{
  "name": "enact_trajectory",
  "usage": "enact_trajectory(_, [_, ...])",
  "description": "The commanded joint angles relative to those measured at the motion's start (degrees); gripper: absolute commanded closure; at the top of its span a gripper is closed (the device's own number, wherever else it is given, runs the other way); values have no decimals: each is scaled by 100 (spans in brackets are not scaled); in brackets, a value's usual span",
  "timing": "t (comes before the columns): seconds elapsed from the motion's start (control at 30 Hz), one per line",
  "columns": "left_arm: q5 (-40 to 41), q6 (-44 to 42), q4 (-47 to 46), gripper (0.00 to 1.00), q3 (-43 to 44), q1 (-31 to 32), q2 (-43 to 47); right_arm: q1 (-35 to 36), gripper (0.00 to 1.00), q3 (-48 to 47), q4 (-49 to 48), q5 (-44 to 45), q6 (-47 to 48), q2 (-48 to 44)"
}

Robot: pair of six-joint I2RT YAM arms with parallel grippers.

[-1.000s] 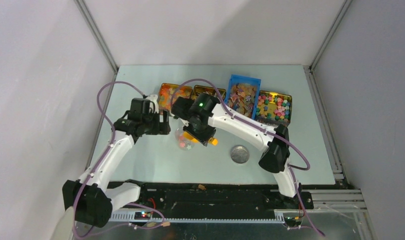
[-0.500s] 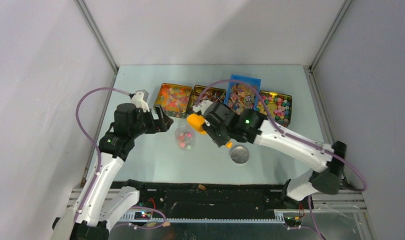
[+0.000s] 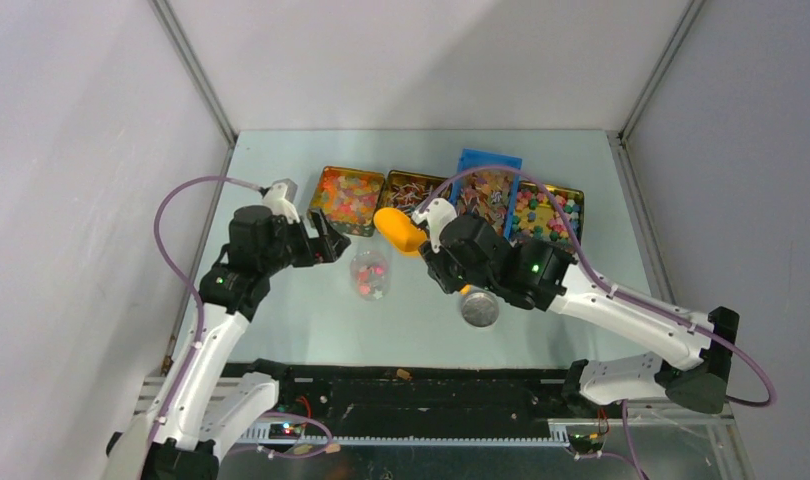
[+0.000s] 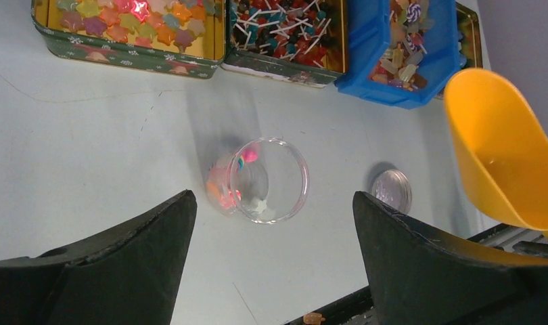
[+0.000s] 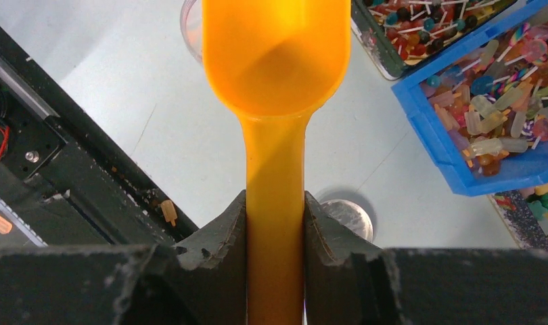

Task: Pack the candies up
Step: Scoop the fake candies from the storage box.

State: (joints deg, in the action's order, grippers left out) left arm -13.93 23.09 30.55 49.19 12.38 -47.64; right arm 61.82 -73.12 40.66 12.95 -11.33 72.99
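Observation:
The candies lie in a row of trays at the back: star gummies in a tin [image 3: 349, 198], lollipops in a second tin [image 3: 411, 188], mixed pieces in a blue bin [image 3: 486, 190] and more in a right-hand tin [image 3: 549, 213]. A few candies [image 4: 224, 189] sit in the clear jar [image 3: 369, 275], which stands upright. My left gripper [image 3: 326, 245] is open just left of the jar, not touching it. My right gripper [image 5: 275, 203] is shut on the handle of the orange scoop [image 3: 399, 230]. The scoop's bowl [image 5: 275, 54] is empty and hovers between the jar and the lollipop tin.
A round silver lid [image 3: 479, 308] lies flat on the table right of the jar, under the right arm. One stray candy [image 5: 168, 211] rests on the black base rail at the near edge. Walls enclose the table on the left, back and right.
The right arm carried the scoop from over the jar back and to the right, toward the tins. The left gripper drew back a little from the jar, jaws slightly wider.

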Motion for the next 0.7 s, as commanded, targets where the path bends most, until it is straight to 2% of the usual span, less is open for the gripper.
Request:
enact_trajectory(0.0, [-57,-28,-106,7,-56,-33,-6,-16,100,4,-375,276,-73,-50])
enact_trajectory(0.27, [158,-208,61,7,10,-30,-174,-423,100,0,-162,85,-541,98])
enact_trajectory(0.47, [-108,-230,30,7,104,-137,-648,-1075,100,4,145,-350,-928,195])
enact_trajectory(0.67, [-344,-273,-106,8,249,-341,-1205,-1596,100,-35,279,-418,-1188,446])
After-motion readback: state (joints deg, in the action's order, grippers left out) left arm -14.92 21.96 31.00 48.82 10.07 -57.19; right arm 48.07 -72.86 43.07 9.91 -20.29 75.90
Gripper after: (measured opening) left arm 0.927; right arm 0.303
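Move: The blue tray of candies lies about 23 cm ahead of the right hand and 11 cm to its right, some 17 cm lower. The lollipop tin is about 22 cm ahead and 7 cm left of that hand, the round metal lid 2 cm back and 8 cm right. From the left hand, the clear storage box stands roughly 8 cm right and 3 cm back, some 13 cm below; the star-candy tin is 14 cm ahead, 1 cm right. Forward and to the right, sinking slightly, the right hand carries the empty scoop about 7 cm away from the clear storage box towards the blue tray, turning some 20 degrees clockwise and tipping down a little, its grip kept on the handle. The left hand, fingers still wide open, meanwhile sinks about 5 cm towards the level of the storage box and tips down about 10 degrees. ##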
